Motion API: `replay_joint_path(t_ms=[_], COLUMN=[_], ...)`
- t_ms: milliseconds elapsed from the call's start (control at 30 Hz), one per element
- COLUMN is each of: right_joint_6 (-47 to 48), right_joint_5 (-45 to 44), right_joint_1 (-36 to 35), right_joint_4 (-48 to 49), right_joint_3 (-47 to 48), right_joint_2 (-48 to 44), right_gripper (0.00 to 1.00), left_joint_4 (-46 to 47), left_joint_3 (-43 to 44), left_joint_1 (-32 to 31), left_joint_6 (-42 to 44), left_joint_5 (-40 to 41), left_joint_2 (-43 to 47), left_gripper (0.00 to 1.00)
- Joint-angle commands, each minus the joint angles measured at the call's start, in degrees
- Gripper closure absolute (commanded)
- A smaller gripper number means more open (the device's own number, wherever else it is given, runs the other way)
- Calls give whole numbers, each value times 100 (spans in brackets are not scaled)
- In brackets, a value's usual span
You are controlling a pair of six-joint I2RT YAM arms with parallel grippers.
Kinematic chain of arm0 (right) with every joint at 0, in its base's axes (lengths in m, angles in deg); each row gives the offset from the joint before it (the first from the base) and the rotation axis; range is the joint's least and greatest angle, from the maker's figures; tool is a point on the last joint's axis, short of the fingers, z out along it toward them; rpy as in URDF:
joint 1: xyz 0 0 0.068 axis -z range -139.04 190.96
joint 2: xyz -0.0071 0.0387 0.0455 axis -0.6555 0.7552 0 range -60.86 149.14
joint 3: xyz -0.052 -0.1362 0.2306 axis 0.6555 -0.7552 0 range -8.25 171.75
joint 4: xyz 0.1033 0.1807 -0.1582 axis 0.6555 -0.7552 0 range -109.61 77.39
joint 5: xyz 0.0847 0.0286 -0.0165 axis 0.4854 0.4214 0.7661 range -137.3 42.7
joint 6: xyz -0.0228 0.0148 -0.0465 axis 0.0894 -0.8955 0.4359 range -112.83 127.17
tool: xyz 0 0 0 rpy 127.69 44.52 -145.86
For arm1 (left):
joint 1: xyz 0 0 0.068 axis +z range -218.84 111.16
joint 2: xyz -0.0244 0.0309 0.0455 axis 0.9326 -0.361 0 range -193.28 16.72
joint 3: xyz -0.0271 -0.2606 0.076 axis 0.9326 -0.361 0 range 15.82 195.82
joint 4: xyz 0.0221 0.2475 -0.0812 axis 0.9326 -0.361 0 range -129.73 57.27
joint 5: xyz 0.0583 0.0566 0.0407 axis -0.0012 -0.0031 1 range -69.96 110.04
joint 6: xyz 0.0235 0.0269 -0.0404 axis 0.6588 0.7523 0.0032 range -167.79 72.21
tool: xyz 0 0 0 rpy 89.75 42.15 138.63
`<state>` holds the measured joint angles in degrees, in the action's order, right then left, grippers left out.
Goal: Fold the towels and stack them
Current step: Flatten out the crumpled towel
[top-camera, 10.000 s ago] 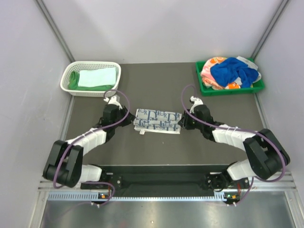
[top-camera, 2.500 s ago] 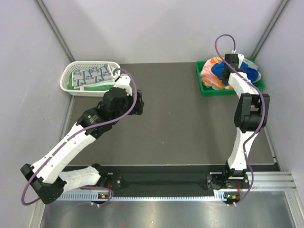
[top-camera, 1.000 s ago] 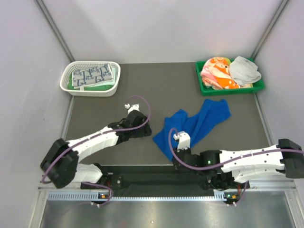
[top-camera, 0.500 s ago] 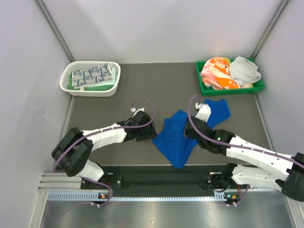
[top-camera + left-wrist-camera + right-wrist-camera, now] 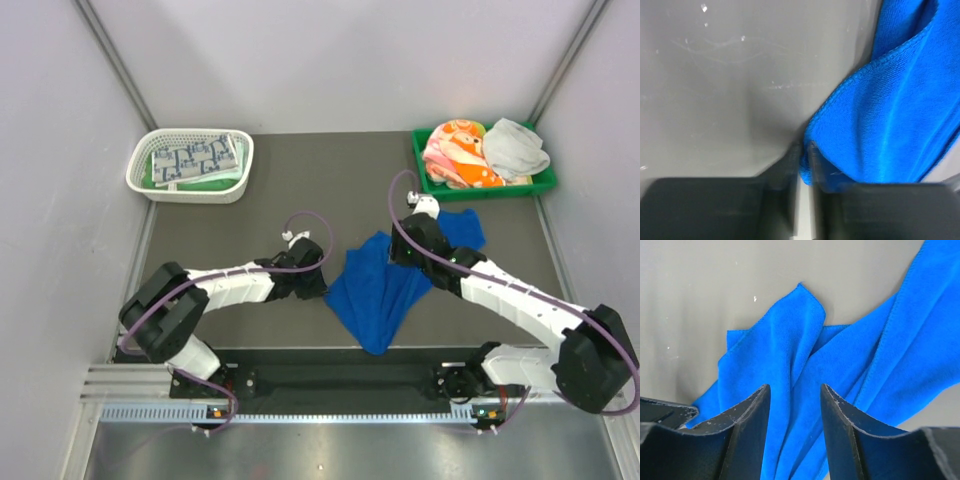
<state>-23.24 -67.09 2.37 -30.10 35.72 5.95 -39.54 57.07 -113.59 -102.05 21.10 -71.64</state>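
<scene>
A royal blue towel [image 5: 385, 285] lies crumpled and spread on the dark table in the middle. My left gripper [image 5: 318, 283] is low at its left edge. In the left wrist view the left gripper [image 5: 804, 152] has its fingers nearly together, with a fold of the blue towel [image 5: 890, 125] pinched between them. My right gripper [image 5: 405, 250] hovers over the towel's upper part. In the right wrist view the right gripper [image 5: 794, 390] is open above the blue towel [image 5: 775, 350], with nothing between its fingers.
A white mesh basket [image 5: 190, 195] at the back left holds a folded white towel with grey-blue squares [image 5: 195, 158] on green cloth. The green tray [image 5: 480, 190] at the back right holds an orange-pink print towel [image 5: 455, 155] and a grey towel [image 5: 515, 148].
The left gripper slid right to the blue towel's left edge and closed on it. The right arm swung from the near edge up over the towel's upper part and opened.
</scene>
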Motion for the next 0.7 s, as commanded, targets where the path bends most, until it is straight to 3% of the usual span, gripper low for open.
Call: replay_joint_path(t_ms=[0, 33, 67, 333, 667], right_joint_6=[246, 290, 299, 501, 1177], right_joint_5=[440, 493, 555, 872, 1487], right_joint_1=[255, 308, 334, 413, 317], right_joint_4=[545, 589, 616, 792, 634], right_joint_3=[235, 270, 349, 955, 2307], right_joint_2=[270, 359, 438, 1466, 3073], right_gripper=[55, 55, 55, 56, 55], left_joint_4=[48, 57, 48, -1269, -1858], left_joint_3=[-223, -258, -284, -521, -1417], left_joint_1=[-51, -51, -51, 115, 809], left_joint_6=[12, 21, 21, 3, -373], left_joint_5=[26, 35, 43, 930, 615], left_joint_2=[-191, -147, -103, 1636, 2620], left_gripper=[89, 98, 100, 100, 100])
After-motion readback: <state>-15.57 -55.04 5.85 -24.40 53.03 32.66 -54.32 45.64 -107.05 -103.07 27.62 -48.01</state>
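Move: The towel's left corner already lies between the left fingertips, with the towel's near point some 12 cm to that hand's right and 14 cm back. The right hand, empty and roughly 11 cm above the table, has the towel's far peak about 9 cm ahead and 2 cm to its left. From the right hand, the towel's right end is about 10 cm ahead and 18 cm right, and the green bin about 26 cm ahead and 22 cm right. Leftward goes the left hand, about 10 cm and slightly back, once its fingers have finished closing on the towel corner; it lifts some 4 cm on the way, then sinks again, turning about 10 degrees counter-clockwise. Meanwhile the right hand reaches forward and left, some 7 cm each way, and sinks about 3 cm towards the towel's far peak, fingers still half open and holding nothing. ##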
